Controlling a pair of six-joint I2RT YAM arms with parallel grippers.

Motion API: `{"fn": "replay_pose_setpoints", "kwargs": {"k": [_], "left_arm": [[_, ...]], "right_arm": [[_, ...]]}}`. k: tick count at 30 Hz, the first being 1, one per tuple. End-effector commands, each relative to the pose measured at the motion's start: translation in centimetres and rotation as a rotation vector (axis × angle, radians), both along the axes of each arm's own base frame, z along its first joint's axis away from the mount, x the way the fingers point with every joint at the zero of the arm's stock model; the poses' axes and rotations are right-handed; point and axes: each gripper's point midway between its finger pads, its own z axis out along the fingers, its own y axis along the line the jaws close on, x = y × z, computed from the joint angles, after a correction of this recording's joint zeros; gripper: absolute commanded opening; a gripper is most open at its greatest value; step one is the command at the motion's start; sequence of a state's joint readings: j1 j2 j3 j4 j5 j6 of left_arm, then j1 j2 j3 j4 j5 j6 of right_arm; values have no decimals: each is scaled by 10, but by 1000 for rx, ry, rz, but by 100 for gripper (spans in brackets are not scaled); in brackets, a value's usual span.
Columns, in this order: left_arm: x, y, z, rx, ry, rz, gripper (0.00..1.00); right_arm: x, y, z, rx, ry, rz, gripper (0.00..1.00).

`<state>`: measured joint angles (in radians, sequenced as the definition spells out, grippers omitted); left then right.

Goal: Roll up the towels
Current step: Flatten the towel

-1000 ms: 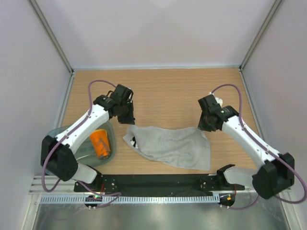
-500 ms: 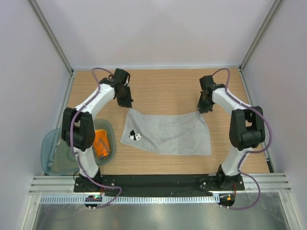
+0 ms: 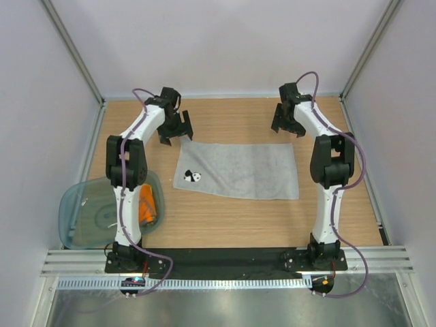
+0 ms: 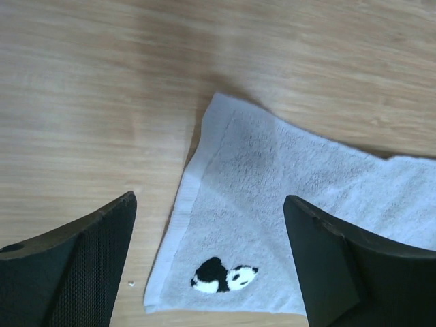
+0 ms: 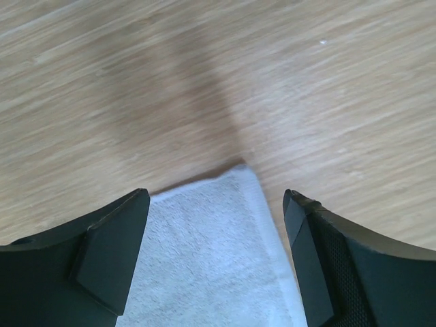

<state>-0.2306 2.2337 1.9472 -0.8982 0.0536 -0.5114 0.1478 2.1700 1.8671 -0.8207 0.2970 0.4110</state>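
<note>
The light grey towel (image 3: pixel 238 170) lies spread flat on the wooden table, with a small panda patch (image 3: pixel 192 177) near its left edge. My left gripper (image 3: pixel 176 135) hovers open just beyond the towel's far left corner, nothing between its fingers. My right gripper (image 3: pixel 287 129) hovers open just beyond the far right corner, also empty. In the left wrist view the left gripper (image 4: pixel 208 201) frames the grey towel (image 4: pixel 286 177) and its panda patch (image 4: pixel 223 276). In the right wrist view the right gripper (image 5: pixel 216 197) frames the grey towel's corner (image 5: pixel 204 259). The orange cup (image 3: pixel 148 208) lies in the tub, partly behind the left arm.
A translucent teal tub (image 3: pixel 85 218) sits at the near left of the table. Grey walls close in the table on the left, far and right sides. A black rail (image 3: pixel 225 259) with the arm bases runs along the near edge.
Both grippers, shut on the grey towel's far corners before, pulled it away from the bases, then opened and let go. The towel went from crumpled to flat.
</note>
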Motion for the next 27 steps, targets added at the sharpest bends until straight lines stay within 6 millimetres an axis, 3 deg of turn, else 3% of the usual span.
{"fn": "replay_pose_setpoints", "kwargs": {"k": [1,2,4,6,7,8,12,13,15,19,27], "left_arm": [[-13,7,67,-1,-115,7,89],[-18,7,70,-5,-114,12,88],[-42,4,68,-45,-85,25,86],[-53,-1,68,-96,-89,40,83],[-61,-7,76,-147,-92,52,82],[-75,-9,63,-159,-62,56,79],[-110,-25,54,-195,-32,56,75],[-118,-27,48,-193,-17,54,74],[-137,-30,32,-197,20,60,70],[-154,-28,11,-205,67,80,65],[-172,-11,-2,-130,87,83,66]], "right_arm": [[-12,-23,66,-91,-103,-31,87],[-18,-25,81,-89,-132,-39,87],[-37,-27,73,-87,-117,-42,87],[-65,-28,68,-60,-109,-54,87],[-68,-26,67,-46,-127,-57,87],[-77,-21,63,-11,-122,-46,87],[-120,-12,41,63,-66,-29,87],[-125,-11,48,78,-92,-30,87],[-140,-9,42,101,-76,-19,87],[-158,-8,46,114,-81,0,87],[-173,-9,50,115,-83,13,86]]}}
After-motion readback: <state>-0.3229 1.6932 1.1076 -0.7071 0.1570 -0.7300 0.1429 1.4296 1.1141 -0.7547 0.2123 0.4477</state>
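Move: Behind the left hand, about 18 cm back and 3 cm to its left, lies the grey towel's near-left corner, some 6 cm lower. The panda patch is about 13 cm back and 5 cm right, and the rolled orange towel in the clear bin roughly 25 cm back and 13 cm left. From the right hand, the near-right corner is about 26 cm back, 4 cm right and 7 cm down; the far-right corner sits about 2 cm back and 2 cm right. Drawing back over the flat towel, both empty hands lift about 5 cm and travel some 17 to 18 cm towards its near edge. The left then sinks by the near-left corner to slightly below its starting height, tipping about 10 degrees steeper as its fingers partly narrow; the right stays wide open and ends about 4 cm higher, still short of the near-right corner. ##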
